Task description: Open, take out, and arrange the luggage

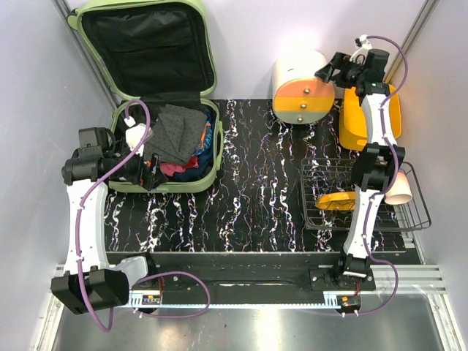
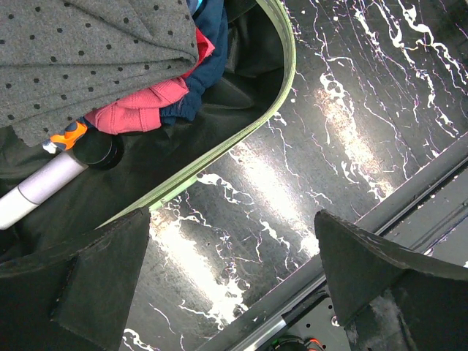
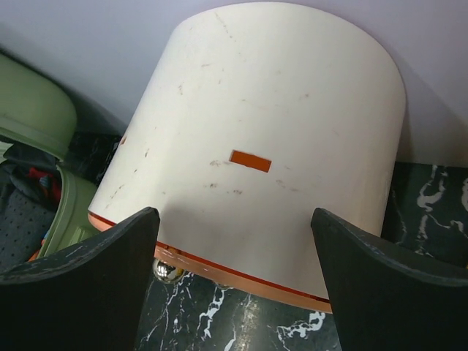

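Observation:
The pale green luggage (image 1: pixel 213 158) lies open at the back left, its black-lined lid (image 1: pixel 146 44) leaning on the wall. Inside lie a grey dotted cloth (image 1: pixel 175 128), pink (image 2: pixel 139 106) and blue (image 2: pixel 212 29) garments, and a white tube (image 2: pixel 44 186) with an orange piece beside it. My left gripper (image 1: pixel 152 172) hangs open over the luggage's near rim (image 2: pixel 281 73); in the left wrist view the left gripper (image 2: pixel 234 278) has only table between its fingers. At the back right my right gripper (image 1: pixel 329 71) is open, and in its wrist view the right gripper (image 3: pixel 234 278) holds nothing.
A cream-and-orange cylindrical box (image 1: pixel 301 91) lies on its side right in front of the right gripper, its metal knob (image 3: pixel 167 272) near the left finger. An orange bin (image 1: pixel 355 121) stands behind the right arm. A wire basket (image 1: pixel 322 175) holds a yellow item (image 1: pixel 335 201) and a white cup (image 1: pixel 400 189).

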`<state>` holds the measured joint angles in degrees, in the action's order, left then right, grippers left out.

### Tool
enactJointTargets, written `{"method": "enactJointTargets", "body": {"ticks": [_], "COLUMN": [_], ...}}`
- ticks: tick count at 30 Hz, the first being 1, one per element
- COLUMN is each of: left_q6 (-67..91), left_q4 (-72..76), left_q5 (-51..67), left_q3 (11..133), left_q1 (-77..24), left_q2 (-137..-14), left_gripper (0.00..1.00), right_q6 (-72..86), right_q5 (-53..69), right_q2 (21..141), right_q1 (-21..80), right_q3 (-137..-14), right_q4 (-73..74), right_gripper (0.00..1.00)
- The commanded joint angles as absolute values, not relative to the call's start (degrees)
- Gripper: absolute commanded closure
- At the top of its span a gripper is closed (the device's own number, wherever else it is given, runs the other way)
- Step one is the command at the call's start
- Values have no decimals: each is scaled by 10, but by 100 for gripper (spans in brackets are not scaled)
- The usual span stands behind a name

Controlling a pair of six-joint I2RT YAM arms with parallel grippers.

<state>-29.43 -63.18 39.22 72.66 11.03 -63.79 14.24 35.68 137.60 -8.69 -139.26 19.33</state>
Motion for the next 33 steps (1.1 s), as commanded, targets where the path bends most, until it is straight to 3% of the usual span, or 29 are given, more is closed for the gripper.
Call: {"method": "enactJointTargets", "body": {"ticks": [1,17,26,33], "left_q6": [-286,-243,-186,-162], "left_q4": [-615,-610,-602,-616], "left_q5": [402,387,368,375], "left_q3": [738,774,831,868], "left_q1": [108,109,121,129], "left_q2": [-635,-650,-660,-677], "left_gripper": [1,1,1,1], "right_q6": [142,173,35,-56], "right_q5": [427,362,241,135], "right_q2": [1398,1395,1216,1073], "right_q1": [-13,71,27,-39], "right_q3": [-1404,-1419,-1300,-1130], "right_q4": [215,180,277,347], "right_gripper": [5,5,3,0]}}
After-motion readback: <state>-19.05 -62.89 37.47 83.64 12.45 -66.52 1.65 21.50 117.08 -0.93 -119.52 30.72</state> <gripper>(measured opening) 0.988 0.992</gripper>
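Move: The rounded drawer cabinet's middle is about 10 cm left of the right hand, roughly level with it forward and some 10 cm lower; the yellow basket lies about 8 cm back and 13 cm right, the suitcase's lower half 16 cm back and 55 cm left. From the left hand, the grey cloth is 13 cm ahead and 6 cm right, the cabinet about 38 cm ahead and 45 cm right, both lower. With its open fingers already against the cabinet's right side, the right hand keeps pushing it left along the wall towards the suitcase for about 19 cm, swinging counter-clockwise, then comes off and draws back to the right and towards the base, its swing undone and its left side dipping. Late on, the open left hand rises about 5 cm beside the luggage, easing slightly forward. ##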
